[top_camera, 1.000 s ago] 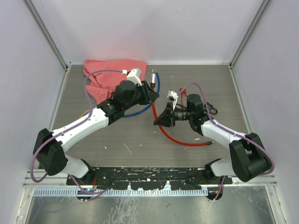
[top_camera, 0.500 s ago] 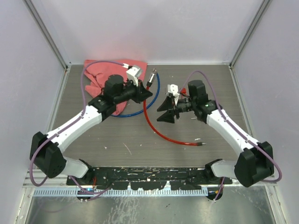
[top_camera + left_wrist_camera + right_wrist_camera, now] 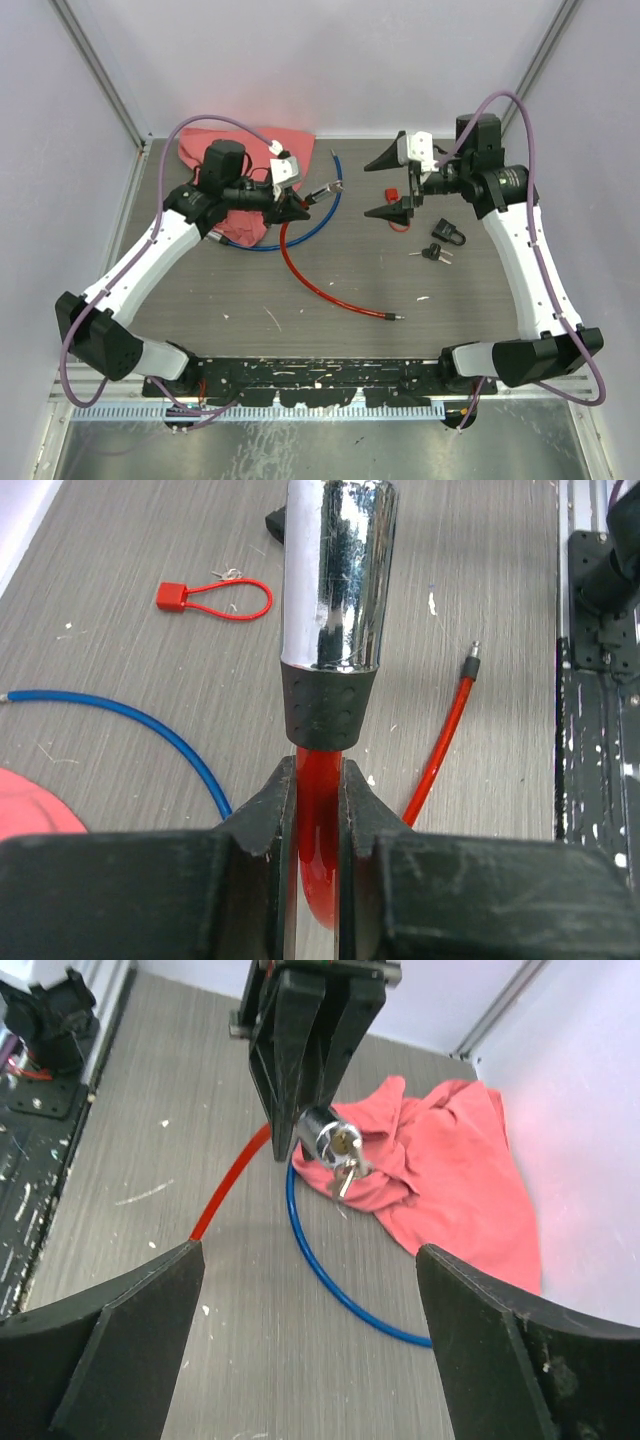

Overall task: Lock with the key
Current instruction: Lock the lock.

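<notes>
My left gripper (image 3: 298, 207) (image 3: 318, 780) is shut on the red cable (image 3: 318, 825) of a cable lock, just behind its black collar. The chrome lock cylinder (image 3: 335, 570) (image 3: 320, 191) sticks out ahead of the jaws. In the right wrist view the cylinder's end face (image 3: 335, 1143) shows a key in the keyhole, with a second key (image 3: 345, 1182) hanging from it. My right gripper (image 3: 367, 190) (image 3: 310, 1252) stands wide open and empty, a short way right of the lock and facing it. The cable's free end (image 3: 398, 317) (image 3: 473, 652) lies loose on the table.
A blue cable (image 3: 305, 228) (image 3: 330, 1280) curves beside a red cloth (image 3: 240, 160) (image 3: 440, 1170) at the back left. A small red padlock (image 3: 393, 194) (image 3: 172, 596), a black padlock (image 3: 448, 232) and loose keys (image 3: 432, 254) lie under the right arm.
My right gripper has opened wide and risen, shifting slightly right. My left gripper closed on the cable and shifted left with it, dragging the cable.
</notes>
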Controlling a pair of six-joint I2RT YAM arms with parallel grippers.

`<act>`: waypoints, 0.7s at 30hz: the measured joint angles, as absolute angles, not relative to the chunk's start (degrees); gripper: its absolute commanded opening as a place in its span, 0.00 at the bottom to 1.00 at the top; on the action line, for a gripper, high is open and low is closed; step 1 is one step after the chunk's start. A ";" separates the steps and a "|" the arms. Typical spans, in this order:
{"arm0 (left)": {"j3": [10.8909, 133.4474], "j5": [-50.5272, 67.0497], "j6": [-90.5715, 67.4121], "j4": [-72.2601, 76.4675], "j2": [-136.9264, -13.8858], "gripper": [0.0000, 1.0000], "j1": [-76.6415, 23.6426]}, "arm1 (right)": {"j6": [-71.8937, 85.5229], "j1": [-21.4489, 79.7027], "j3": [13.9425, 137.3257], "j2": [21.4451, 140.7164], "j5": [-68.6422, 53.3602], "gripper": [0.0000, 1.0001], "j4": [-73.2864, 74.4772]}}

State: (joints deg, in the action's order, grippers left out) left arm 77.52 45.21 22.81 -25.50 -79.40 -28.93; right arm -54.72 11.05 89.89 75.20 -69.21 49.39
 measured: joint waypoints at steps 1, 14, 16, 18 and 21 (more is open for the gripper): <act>78.04 46.06 24.16 -26.72 -79.68 0.00 -28.51 | -54.43 11.03 91.15 75.85 -69.89 0.88 49.30; 81.43 53.39 31.18 -33.23 -82.85 0.00 -26.28 | -21.63 15.40 85.54 78.24 -75.88 0.66 23.53; 81.45 53.93 31.16 -33.26 -82.85 0.00 -26.28 | -19.90 16.75 85.54 78.30 -75.33 0.63 21.80; 81.47 54.35 31.16 -33.28 -82.85 0.00 -26.28 | -18.74 17.61 85.60 78.52 -74.56 0.58 20.71; 81.47 54.70 31.14 -33.28 -82.85 0.00 -26.28 | -17.74 17.82 85.71 79.33 -73.28 0.52 20.34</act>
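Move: The key, standing in the chrome end of the red cable lock, is about 7 cm to the right gripper's left, 1 cm ahead and about 1 cm lower. From the left gripper, which already grips the cable, the key is some 6 cm right, 3 cm ahead and 6 cm up. Roughly 33 cm below the right gripper, the red loop seal lies about 16 cm ahead and 10 cm right, the black padlock 9 cm ahead and 21 cm right. Bring the right gripper about 5 cm to the left towards the key, rising 1.5 cm at the outset, while rolling the wrist some 15 degrees so its forward side dips and narrowing the open fingers by about a third to flank the key. Keep the left gripper shut on the red cable just below the chrome end, holding it up nearly in place with a slight clockwise turn. ##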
